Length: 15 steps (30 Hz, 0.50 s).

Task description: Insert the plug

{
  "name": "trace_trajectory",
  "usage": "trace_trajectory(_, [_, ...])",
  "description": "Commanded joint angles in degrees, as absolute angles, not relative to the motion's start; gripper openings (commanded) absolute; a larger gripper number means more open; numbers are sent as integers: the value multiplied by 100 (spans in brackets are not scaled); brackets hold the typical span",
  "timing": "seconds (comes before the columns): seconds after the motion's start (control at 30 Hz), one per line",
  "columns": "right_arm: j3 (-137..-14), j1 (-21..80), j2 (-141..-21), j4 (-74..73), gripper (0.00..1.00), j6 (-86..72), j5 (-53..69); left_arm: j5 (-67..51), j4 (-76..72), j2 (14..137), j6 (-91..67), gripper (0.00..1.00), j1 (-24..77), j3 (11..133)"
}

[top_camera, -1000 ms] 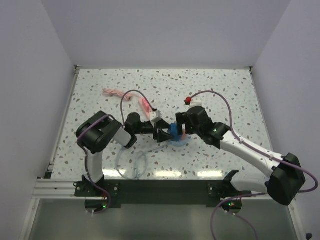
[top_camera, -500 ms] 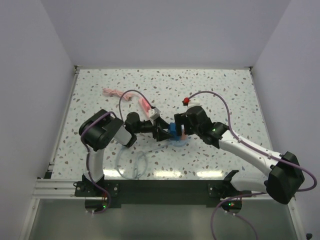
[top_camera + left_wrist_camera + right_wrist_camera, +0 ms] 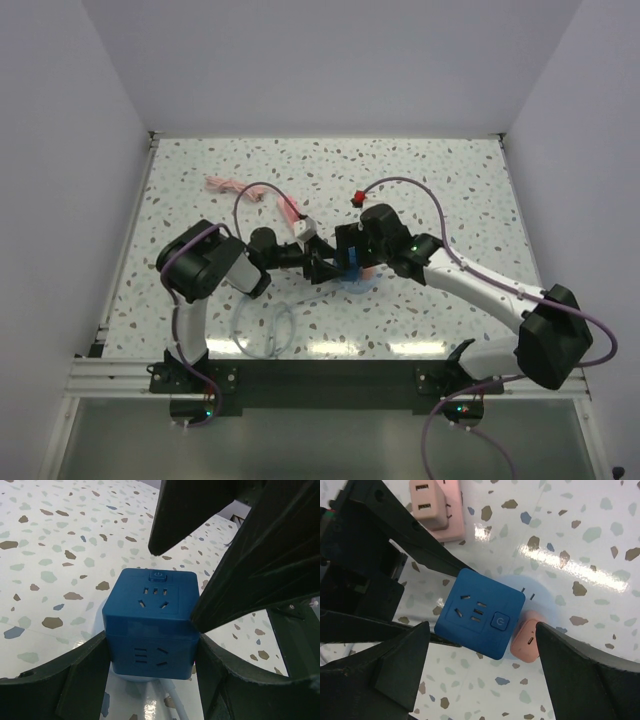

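My left gripper [image 3: 152, 635] is shut on a blue cube socket [image 3: 150, 615], one finger on each side, and holds it low over the table. A white cord leaves the pale round base on the table below the cube. A small pink plug [image 3: 527, 642] with a port in its end sits on that base; I cannot tell whether its prongs are in. My right gripper [image 3: 482, 627] hangs open above both, its fingers [image 3: 395, 665] straddling the cube and the plug without touching them. From above, both grippers meet over the cube [image 3: 347, 262] at mid-table.
A pink adapter [image 3: 432, 505] with two USB ports lies just beyond the cube. A pink strip [image 3: 290, 208] and a pink bundle [image 3: 225, 184] lie further back left. White cord loops [image 3: 265, 325] sit near the front edge. White walls enclose the speckled table.
My right arm has swung left, bringing its open gripper over the cube. The left gripper has kept its hold on the cube and barely moved.
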<state>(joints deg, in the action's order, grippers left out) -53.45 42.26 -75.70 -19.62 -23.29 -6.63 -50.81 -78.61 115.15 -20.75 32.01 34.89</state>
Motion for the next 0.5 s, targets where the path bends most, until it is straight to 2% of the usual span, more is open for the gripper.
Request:
trace_trajectory(0.0, [-5599,4245,-7822,-2065,91,-2566,-624,-4984,-10626,11496,-1723,2,3173,3296])
trace_trajectory(0.23, [-5792,4263,-8235,-2092,93,-2619,-536,-4931,-10644,11443,-1617,2,3173,3243])
trace_trajectory(0.3, [-5818,4254,-8314,-2057,89,-2619,-501,-4905,-10644,11435,-1591,2,3182,3226])
trace_trajectory(0.33, [-5844,4271,-8384,-2048,86,-2619,-466,-4896,-10635,11426,-1573,2,3182,3217])
trace_trajectory(0.37, [-5853,4271,-8420,-2048,76,-2610,-457,-4861,-10583,11391,-1530,2,3182,3199])
trace_trajectory(0.43, [-5862,4289,-8472,-2074,63,-2610,-431,-4817,-10451,11268,-1416,2,3190,3173])
trace_trajectory(0.47, [-5854,4280,-8481,-2066,51,-2602,-431,-4747,-10267,11215,-1285,2,3199,3155])
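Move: The blue cube socket sits between the left hand's closed fingers, right at its hand point, clear of the table. From the right hand the cube lies about 1 cm ahead, 2 cm left and 4 cm down. The round disk is some 2 cm back of that hand and 10 cm below, with the pink plug on it 2 cm to the right and 8 cm down; the strip's USB cube stands roughly 8 cm ahead, 11 cm left and 8 cm down. The right hand, fingers wide open, sinks about 3 cm over the held blue cube, most of it straight away and tipping down some 5 degrees, while it slides about 1.5 cm left so that the cube comes between its pads. Late in the descent the right fingers close by about a third of their range and pinch the cube's two sides, while the left hand keeps its own grip and stays almost in place. ##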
